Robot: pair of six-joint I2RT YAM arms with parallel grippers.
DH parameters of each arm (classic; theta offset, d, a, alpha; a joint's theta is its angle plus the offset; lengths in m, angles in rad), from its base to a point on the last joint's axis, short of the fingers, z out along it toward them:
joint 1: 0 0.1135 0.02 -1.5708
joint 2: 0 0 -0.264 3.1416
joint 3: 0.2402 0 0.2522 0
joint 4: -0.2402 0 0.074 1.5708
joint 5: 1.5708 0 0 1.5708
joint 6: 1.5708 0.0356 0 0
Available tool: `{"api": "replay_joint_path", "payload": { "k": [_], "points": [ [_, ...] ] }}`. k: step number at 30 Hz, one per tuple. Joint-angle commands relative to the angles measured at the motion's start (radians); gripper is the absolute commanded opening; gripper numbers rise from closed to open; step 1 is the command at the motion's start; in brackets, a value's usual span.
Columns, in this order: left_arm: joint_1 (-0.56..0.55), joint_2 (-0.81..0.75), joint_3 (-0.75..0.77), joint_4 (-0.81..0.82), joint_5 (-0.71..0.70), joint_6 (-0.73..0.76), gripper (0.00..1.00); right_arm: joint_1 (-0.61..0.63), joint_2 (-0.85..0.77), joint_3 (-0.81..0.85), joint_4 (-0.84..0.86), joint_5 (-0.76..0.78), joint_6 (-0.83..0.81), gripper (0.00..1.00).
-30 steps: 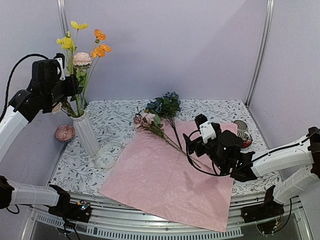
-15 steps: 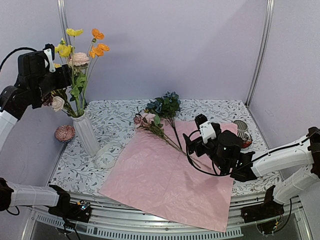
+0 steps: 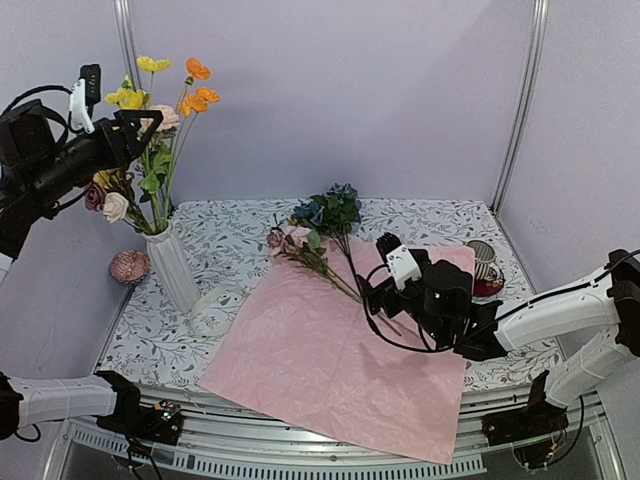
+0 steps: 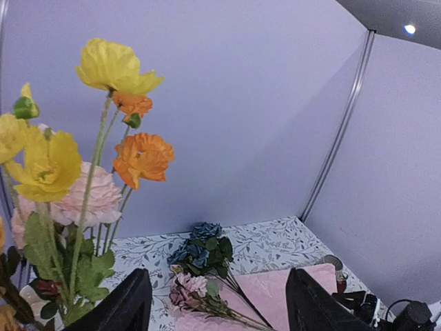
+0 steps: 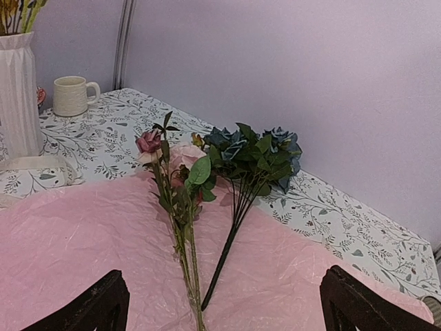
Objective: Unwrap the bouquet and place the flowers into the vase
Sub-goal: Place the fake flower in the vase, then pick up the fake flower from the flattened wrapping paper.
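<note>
The tall white ridged vase (image 3: 176, 266) stands at the table's left and holds yellow and orange poppies (image 3: 197, 97) and pink roses (image 4: 96, 194). My left gripper (image 3: 148, 124) hovers high up beside those blooms, open, with nothing between its fingers (image 4: 135, 303). The bouquet lies unwrapped. Its pink paper (image 3: 340, 360) is spread flat, and on its far edge rest a blue rose bunch (image 3: 328, 211) and a pink and mauve sprig (image 5: 173, 165). My right gripper (image 3: 376, 294) is low over the paper at the stem ends (image 5: 207, 296), open and empty.
A cream ribbon (image 3: 212, 312) lies by the vase foot. A cream mug (image 5: 71, 95) and a pink shell-like ornament (image 3: 129, 266) sit at the left. A striped cup on a red saucer (image 3: 485, 266) stands at the right, behind my right arm. Metal posts frame the back wall.
My left gripper has risen beside the flowers in the vase, opening a little wider. My right gripper has crept slightly left toward the stems.
</note>
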Motion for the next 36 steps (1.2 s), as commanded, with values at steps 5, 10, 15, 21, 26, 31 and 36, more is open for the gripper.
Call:
{"api": "replay_joint_path", "payload": {
  "k": [5,10,15,21,26,31,36],
  "points": [
    [-0.207,0.110,-0.048,0.066,0.015,-0.006,0.73,-0.036,-0.003,0.080,-0.158,-0.083,0.076,0.99],
    [-0.328,0.150,-0.100,0.147,0.001,-0.034,0.73,-0.100,-0.003,0.128,-0.305,-0.209,0.129,0.99],
    [-0.454,0.193,-0.150,0.213,-0.048,-0.052,0.76,-0.162,0.026,0.190,-0.466,-0.316,0.174,0.99],
    [-0.508,0.235,-0.240,0.246,-0.129,-0.092,0.85,-0.217,0.013,0.177,-0.525,-0.424,0.265,0.99],
    [-0.508,0.235,-0.353,0.298,-0.217,-0.186,0.98,-0.276,0.001,0.190,-0.594,-0.482,0.326,1.00],
    [-0.505,0.278,-0.400,0.300,-0.232,-0.270,0.98,-0.309,0.056,0.256,-0.707,-0.555,0.357,1.00],
    [-0.505,0.362,-0.363,0.245,-0.230,-0.280,0.98,-0.315,0.102,0.293,-0.768,-0.620,0.394,0.97]
  ]
}}
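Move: The pink flowers lie across the wrapping paper. Their middle is about 16 cm ahead of the right hand, 6 cm to its left and 18 cm below. The blue flowers lie beyond them, some 27 cm ahead of that hand and 6 cm left, also near table level. From the empty left hand, high beside the filled vase, the pink flowers' middle is roughly 18 cm ahead, 30 cm right and 49 cm down; the vase's middle stands 13 cm ahead, 9 cm left and 37 cm down. Towards the pink flowers on the paper, the left hand swings about 18 cm right, away from the vase, sinking as it goes, then drops more steeply to some 23 cm lower, tipping down and opening wide. The right hand, still wide open, sinks about 7 cm and edges forward while tipping down some 35 degrees over the stems; neither hand touches them yet. ##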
